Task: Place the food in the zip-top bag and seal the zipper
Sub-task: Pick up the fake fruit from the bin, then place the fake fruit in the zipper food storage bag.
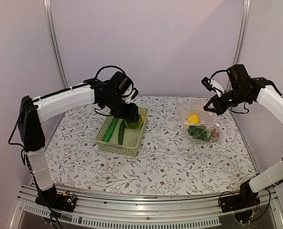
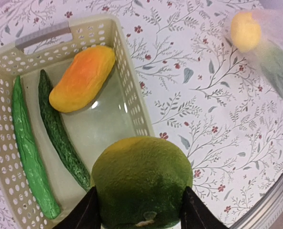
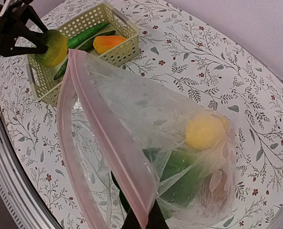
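My left gripper [image 2: 141, 215] is shut on a round green-yellow toy fruit [image 2: 141, 179], held just above the near right corner of the pale green basket [image 2: 127, 81]. Inside the basket lie an orange-yellow piece [image 2: 82, 78] and two green cucumbers [image 2: 29, 152] [image 2: 60, 133]. My right gripper [image 3: 144, 222] is shut on the pink zipper [image 3: 108, 138] of the zip-top bag [image 3: 132, 100], lifting its mouth open toward the basket. In the bag sit a yellow piece [image 3: 206, 131], a leafy green piece [image 3: 179, 176] and a brown piece [image 3: 217, 188]. From above, the bag [image 1: 198, 125] lies at the right and the basket [image 1: 114, 145] at the centre left.
The floral tablecloth [image 1: 170, 162] covers the table, with a metal rail [image 1: 146, 210] along the near edge. Two upright poles [image 1: 55, 43] [image 1: 241, 33] stand at the back corners against a plain wall.
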`<action>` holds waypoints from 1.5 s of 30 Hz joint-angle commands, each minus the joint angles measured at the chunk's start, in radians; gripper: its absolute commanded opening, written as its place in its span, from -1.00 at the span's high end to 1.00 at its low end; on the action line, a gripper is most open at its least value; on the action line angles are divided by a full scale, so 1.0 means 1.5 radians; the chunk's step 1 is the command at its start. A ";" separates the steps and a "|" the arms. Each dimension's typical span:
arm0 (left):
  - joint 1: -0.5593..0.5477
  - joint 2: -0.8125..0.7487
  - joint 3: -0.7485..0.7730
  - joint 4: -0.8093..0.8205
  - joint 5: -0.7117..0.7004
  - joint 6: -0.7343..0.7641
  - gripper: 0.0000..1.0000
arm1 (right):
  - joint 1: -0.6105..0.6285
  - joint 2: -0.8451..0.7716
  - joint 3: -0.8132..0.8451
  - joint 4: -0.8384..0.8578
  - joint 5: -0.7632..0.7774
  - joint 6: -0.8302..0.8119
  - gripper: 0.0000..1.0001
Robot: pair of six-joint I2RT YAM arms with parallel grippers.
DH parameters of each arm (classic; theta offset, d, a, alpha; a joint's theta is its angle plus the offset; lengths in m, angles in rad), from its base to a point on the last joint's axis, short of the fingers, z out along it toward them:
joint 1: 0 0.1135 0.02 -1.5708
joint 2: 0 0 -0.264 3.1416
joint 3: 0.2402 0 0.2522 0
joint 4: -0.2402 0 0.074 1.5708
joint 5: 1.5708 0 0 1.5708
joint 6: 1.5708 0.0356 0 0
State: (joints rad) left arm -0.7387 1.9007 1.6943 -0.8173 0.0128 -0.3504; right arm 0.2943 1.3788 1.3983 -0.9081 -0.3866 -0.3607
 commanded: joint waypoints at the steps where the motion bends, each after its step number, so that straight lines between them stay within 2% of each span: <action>1: -0.021 -0.050 0.044 0.090 0.041 0.006 0.10 | 0.005 -0.012 0.008 -0.010 -0.031 -0.009 1.00; 8: -0.113 -0.098 0.021 0.303 0.020 0.080 0.11 | 0.028 -0.003 0.021 -0.028 -0.058 -0.017 1.00; 12: -0.147 -0.110 -0.035 0.456 0.056 0.083 0.13 | 0.037 0.007 0.035 -0.038 -0.071 -0.020 1.00; 16: -0.177 -0.101 -0.059 0.562 0.097 0.101 0.12 | 0.039 0.019 0.051 -0.045 -0.089 -0.018 1.00; 21: -0.195 -0.051 -0.023 0.564 0.119 0.125 0.11 | 0.040 0.031 0.065 -0.053 -0.112 -0.014 1.00; 25: -0.202 0.005 0.031 0.490 0.077 0.149 0.13 | 0.039 0.034 0.069 -0.055 -0.118 -0.012 1.00; 34: -0.206 0.101 0.103 0.398 -0.006 0.184 0.11 | 0.039 0.037 0.086 -0.071 -0.116 -0.004 1.00; 36: -0.206 0.128 0.134 0.386 -0.043 0.182 -0.05 | 0.040 0.036 0.084 -0.070 -0.117 -0.006 1.00; 39: -0.207 0.169 0.207 0.380 -0.084 0.137 -0.56 | 0.040 0.039 0.090 -0.070 -0.123 -0.005 1.00; 40: -0.206 0.177 0.230 0.379 -0.086 0.128 -0.65 | 0.040 0.042 0.095 -0.071 -0.123 -0.004 1.00; 42: -0.207 0.174 0.255 0.395 -0.089 0.119 -0.76 | 0.040 0.046 0.104 -0.073 -0.119 -0.002 1.00; 45: -0.209 0.133 0.217 0.451 -0.089 0.117 -0.83 | 0.039 0.051 0.110 -0.071 -0.107 0.002 1.00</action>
State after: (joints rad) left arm -1.0370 2.1689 2.0277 -0.2176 -0.0841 -0.1509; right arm 0.3470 1.4425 1.5227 -1.0096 -0.5377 -0.3729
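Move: The bag's open mouth, where the held green fruit is to go, lies roughly 22 cm to the left hand's right, 1 cm ahead and 6 cm higher. Down in the bag, the lemon is 8 cm ahead, 28 cm right and 11 cm below. In the bin, the orange mango lies 7 cm ahead, 1 cm right and 12 cm down. From the right hand, the mouth is about 6 cm left, 1 cm back and 3 cm down. The green fruit, still gripped, is carried by the left hand up out of the bin and about 22 cm right, rising some 18 cm while swinging back and tilting over, then forward and down into the bag's mouth, where the fingers open wide and the hand lifts slightly. The right hand keeps its pinch on the rim and brings the bag about 4 cm left to meet it, also drawing slightly back and up. ##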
